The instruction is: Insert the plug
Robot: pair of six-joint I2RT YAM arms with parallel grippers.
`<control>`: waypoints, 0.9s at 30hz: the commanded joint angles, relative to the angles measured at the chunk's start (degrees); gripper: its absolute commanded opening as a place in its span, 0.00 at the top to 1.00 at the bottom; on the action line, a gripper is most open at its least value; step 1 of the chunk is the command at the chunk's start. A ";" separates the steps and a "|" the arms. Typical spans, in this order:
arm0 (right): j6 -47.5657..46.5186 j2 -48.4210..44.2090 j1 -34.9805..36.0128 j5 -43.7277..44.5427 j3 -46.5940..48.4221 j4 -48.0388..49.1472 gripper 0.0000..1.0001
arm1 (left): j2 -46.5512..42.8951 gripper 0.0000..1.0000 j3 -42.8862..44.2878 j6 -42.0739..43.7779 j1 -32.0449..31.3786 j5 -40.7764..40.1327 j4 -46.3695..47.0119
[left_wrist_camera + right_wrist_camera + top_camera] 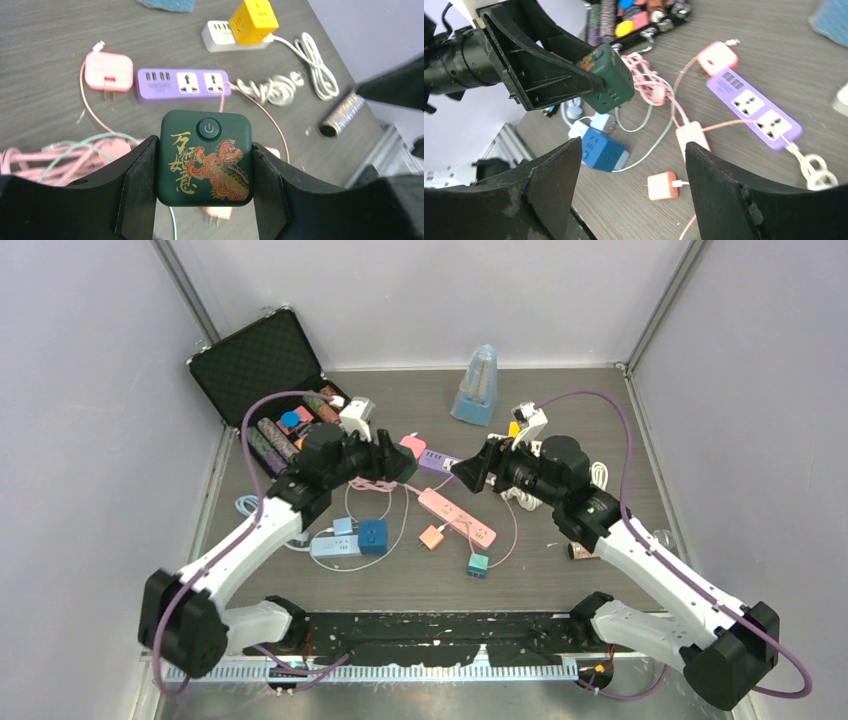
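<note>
The plug is a dark green cube adapter (205,157) with a gold and red dragon print and a power button. My left gripper (205,170) is shut on it, one finger on each side, and holds it above the table. In the right wrist view the cube (611,77) shows sockets on its side. My right gripper (634,145) stands open and empty, facing the cube from the right with a gap between them (465,472). Below them lie a pink power strip (457,517) and a purple power strip (182,85).
An orange charger (662,185), a teal charger (477,564), a blue cube (601,150) and a pink charger (108,71) lie among loose cables. A yellow cube on a white strip (253,20) is at the back right. An open black case (262,365) and a blue metronome (478,385) stand behind.
</note>
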 commanded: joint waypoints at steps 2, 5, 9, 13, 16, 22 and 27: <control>3.45 2.86 -2.25 11.40 1.49 -6.33 0.26 | 12.86 1.00 6.62 -2.63 -1.16 -10.06 18.84; 3.26 8.63 -3.04 15.49 4.17 -7.65 0.38 | 21.01 1.00 12.06 -2.10 -1.91 -11.00 20.52; 2.44 17.04 -3.75 18.45 8.73 -7.62 0.57 | 29.07 1.00 17.93 -1.59 -3.78 -11.50 20.88; 1.72 26.03 -4.48 20.00 13.75 -7.62 0.61 | 33.83 1.00 20.28 -2.58 -4.95 -12.36 21.63; 1.46 32.83 -5.12 19.02 17.23 -7.30 0.61 | 36.14 1.00 21.12 -2.96 -5.36 -12.35 21.94; -1.33 42.64 -5.85 14.55 23.51 -9.36 0.66 | 39.49 1.00 22.28 -3.73 -5.79 -11.58 20.90; -1.44 42.04 -6.18 10.99 18.41 -9.71 0.71 | 40.18 1.00 20.73 -3.95 -6.28 -10.78 22.05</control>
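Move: The left hand holds the green plug; the purple power strip lies about 13 cm ahead, 12 cm right and 21 cm below it, the pink plug about 19 cm ahead and 2 cm right, and the pink power strip 1 cm back and 13 cm right, both about as low. From the empty right hand the purple strip is some 17 cm ahead, 3 cm left and 26 cm down; the white power strip is about 22 cm ahead, 20 cm right and equally low. Left carries green plug 13 cm forward, right and down towards purple strip; right sinks 19 cm, forward, half-closing. ##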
